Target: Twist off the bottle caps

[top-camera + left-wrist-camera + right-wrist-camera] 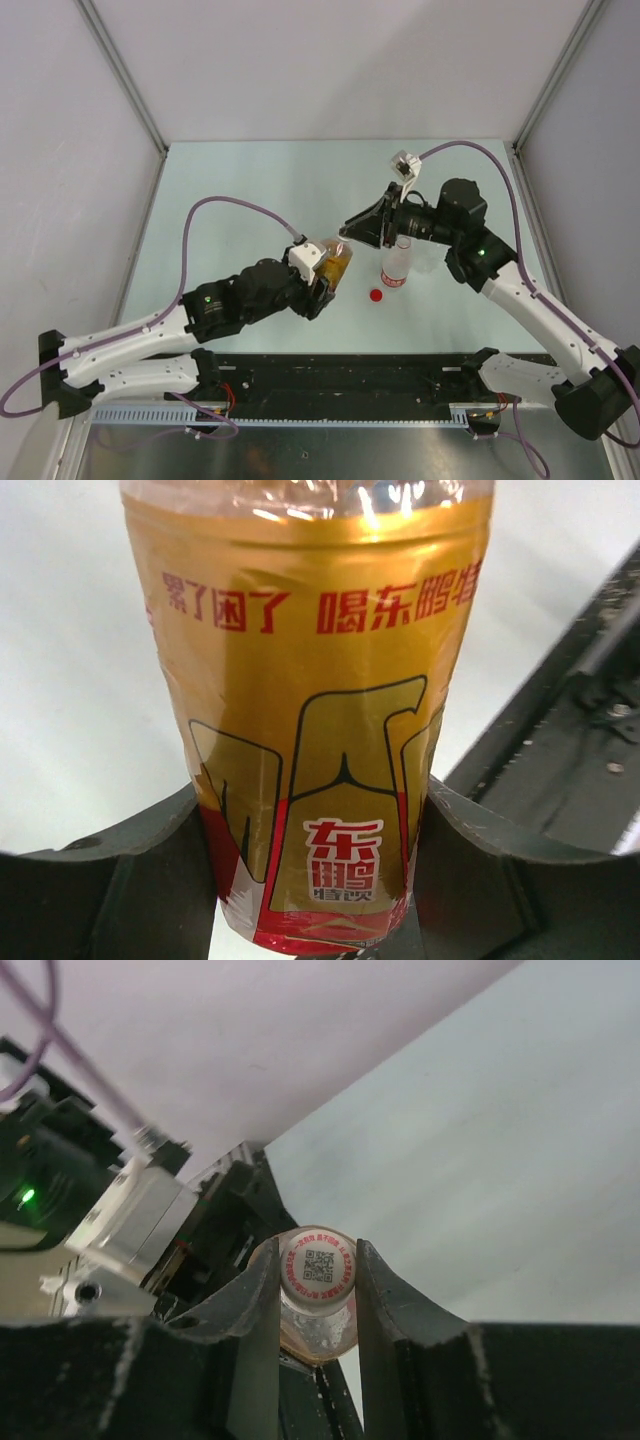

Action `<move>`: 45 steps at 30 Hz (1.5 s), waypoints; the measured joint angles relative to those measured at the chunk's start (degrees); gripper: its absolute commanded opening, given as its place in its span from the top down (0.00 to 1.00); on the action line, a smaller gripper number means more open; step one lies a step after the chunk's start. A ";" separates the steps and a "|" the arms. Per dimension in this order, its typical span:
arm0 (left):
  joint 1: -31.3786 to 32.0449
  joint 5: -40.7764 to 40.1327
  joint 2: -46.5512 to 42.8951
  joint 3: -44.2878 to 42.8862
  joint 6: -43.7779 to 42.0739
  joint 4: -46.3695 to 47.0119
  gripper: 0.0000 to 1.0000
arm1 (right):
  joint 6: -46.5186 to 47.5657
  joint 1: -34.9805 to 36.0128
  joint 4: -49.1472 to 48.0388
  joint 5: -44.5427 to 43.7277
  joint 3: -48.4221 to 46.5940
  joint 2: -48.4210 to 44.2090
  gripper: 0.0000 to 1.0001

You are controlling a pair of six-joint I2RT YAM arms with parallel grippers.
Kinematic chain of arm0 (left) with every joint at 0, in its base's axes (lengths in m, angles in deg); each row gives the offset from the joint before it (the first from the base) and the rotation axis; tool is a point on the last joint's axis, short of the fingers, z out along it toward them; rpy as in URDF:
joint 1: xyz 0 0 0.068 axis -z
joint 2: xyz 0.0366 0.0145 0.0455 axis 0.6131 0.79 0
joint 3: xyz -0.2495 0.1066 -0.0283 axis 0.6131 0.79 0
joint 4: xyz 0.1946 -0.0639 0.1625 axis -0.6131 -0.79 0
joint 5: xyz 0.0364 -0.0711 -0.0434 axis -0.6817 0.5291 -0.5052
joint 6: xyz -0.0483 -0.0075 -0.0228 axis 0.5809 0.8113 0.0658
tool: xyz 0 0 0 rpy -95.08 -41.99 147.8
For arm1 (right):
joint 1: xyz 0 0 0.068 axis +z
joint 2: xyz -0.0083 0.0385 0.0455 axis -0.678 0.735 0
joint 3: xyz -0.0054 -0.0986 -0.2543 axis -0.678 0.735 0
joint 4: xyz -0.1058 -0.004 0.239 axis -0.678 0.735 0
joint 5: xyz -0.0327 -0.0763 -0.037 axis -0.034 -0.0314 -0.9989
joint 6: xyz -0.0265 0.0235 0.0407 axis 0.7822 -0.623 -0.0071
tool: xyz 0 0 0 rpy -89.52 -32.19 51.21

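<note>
An amber bottle (339, 266) with a gold and red label (320, 720) is tilted above the table, and my left gripper (312, 825) is shut on its lower body. The same gripper (320, 280) shows left of centre in the top view. Its pale cap (318, 1264), printed with a QR code and red text, sits between the fingers of my right gripper (318, 1278), which is shut on it. From the right, that gripper (348, 236) meets the bottle's top. A clear bottle (397, 262) with a red-and-white label stands just right of them. A red cap (376, 295) lies loose on the table.
The pale green table (250, 190) is walled by grey panels on the left, back and right. A black rail (340, 375) with both arm bases runs along the near edge. Purple cables loop over each arm.
</note>
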State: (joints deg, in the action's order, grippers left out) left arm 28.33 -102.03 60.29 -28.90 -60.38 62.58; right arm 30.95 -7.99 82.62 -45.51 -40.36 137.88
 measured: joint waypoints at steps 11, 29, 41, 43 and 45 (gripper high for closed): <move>-1.40 25.18 -9.01 6.36 -0.70 10.95 0.61 | 5.95 -0.22 -5.38 19.50 0.00 -5.20 1.00; -3.17 52.96 -9.16 10.78 2.45 24.76 0.59 | 3.91 1.38 -14.95 36.37 -0.09 -7.43 0.88; -3.52 44.30 -9.64 10.69 0.61 25.46 0.61 | 4.35 -0.13 -13.44 28.22 -0.07 -8.55 0.26; -3.39 41.11 -10.12 10.56 -0.37 25.33 0.61 | 4.90 -0.59 -12.61 25.20 -0.02 -9.09 0.16; -3.28 37.42 -10.25 10.01 -1.18 24.55 0.62 | 5.42 -0.92 -11.93 22.05 0.00 -9.90 0.09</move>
State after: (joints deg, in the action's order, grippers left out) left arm 25.05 -64.61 50.04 -18.89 -61.56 87.12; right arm 36.38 -8.91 70.68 -23.46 -40.36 127.98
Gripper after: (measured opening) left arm 0.660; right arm 0.803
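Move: The right hand already has the white cap between its fingertips, so the cap sits right at its hand point. From the left hand, which grips the gold-label bottle low down, that cap is about 5 cm ahead, 5 cm to the right and 12 cm up. Counted from the right hand, the open red-label bottle stands roughly 2 cm ahead, 11 cm right and 20 cm lower; the loose red cap lies 1 cm back, 7 cm right, about 29 cm below. Still pinching the cap, the right hand swings back about 14 cm and some 6 cm up, turning counter-clockwise and tipping its fingers up, while the left carries the bottle back beside it, turning clockwise nearly 50 degrees, so that the two twist against each other. Then the right fingers open wide and let go of the cap, both hands easing some 4 cm forward again and turning partly back. ##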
